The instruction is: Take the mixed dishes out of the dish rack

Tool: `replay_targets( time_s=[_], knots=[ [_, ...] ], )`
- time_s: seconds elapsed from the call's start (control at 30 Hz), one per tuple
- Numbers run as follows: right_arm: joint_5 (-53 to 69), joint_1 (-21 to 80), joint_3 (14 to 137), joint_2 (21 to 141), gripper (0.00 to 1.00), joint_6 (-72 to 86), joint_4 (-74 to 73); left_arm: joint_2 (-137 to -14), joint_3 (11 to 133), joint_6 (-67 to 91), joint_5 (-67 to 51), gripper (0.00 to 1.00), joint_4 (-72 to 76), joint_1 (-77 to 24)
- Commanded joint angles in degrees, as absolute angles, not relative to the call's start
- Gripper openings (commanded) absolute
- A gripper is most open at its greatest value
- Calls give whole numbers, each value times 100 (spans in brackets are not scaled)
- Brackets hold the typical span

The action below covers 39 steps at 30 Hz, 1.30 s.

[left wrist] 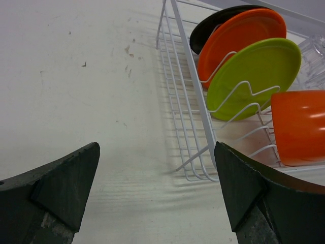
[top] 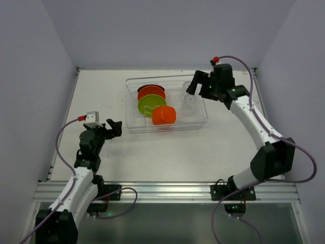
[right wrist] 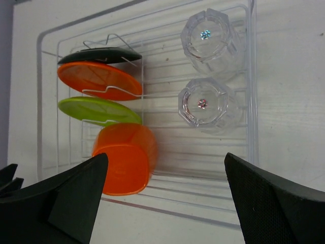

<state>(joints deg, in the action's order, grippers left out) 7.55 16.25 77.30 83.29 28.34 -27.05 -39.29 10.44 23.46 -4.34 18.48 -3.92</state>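
Observation:
The clear dish rack (top: pixel 133 120) sits at mid-table. Standing in its left slots are a black plate (top: pixel 151 88), an orange plate (top: pixel 152 93) and a lime green plate (top: pixel 151 105), with an orange cup (top: pixel 164 115) lying in front of them. Two clear glass cups (right wrist: pixel 209 35) (right wrist: pixel 205 104) stand upside down in the right half. My left gripper (left wrist: pixel 156 152) is open over bare table, just left of the rack's near corner (left wrist: pixel 195 173). My right gripper (right wrist: pixel 166 160) hangs open above the rack's right end, holding nothing.
White table (top: pixel 177 157) with walls on three sides. A metal rail (top: pixel 167 190) runs along the near edge by the arm bases. The rack's wire plate holder (left wrist: pixel 228 96) props up the plates.

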Motion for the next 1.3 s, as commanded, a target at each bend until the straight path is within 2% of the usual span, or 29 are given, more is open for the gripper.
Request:
replay_targets(
  time_s=[0.0, 0.57, 1.27],
  knots=[
    [414, 1872, 8646, 8971, 99, 2584, -3568, -3973, 1283, 2373, -422, 100, 1907, -422],
    [-631, 2329, 10791, 10985, 99, 2144, -4999, -4096, 1301, 2382, -457, 100, 1942, -422],
    [-1187, 2452, 11136, 11698, 99, 1933, -5396, -4140, 1310, 2391, -492, 100, 1951, -422]
  ],
)
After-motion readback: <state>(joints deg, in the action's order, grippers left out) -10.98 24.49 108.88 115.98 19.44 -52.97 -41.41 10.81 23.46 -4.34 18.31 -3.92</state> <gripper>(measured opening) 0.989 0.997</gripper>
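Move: The near glass stands about 7 cm ahead of the right hand, 3 cm to its left and some 17 cm below. The far glass is about 8 cm beyond it in the same line; the orange cup lies roughly 12 cm left of the near glass and 6 cm closer in. From the left hand, the near glass is about 14 cm ahead, 33 cm right and 5 cm lower. Right hand sinks 10 cm and reaches 5 cm forward towards the near glass, tilting down some 30 degrees, fingers open. ##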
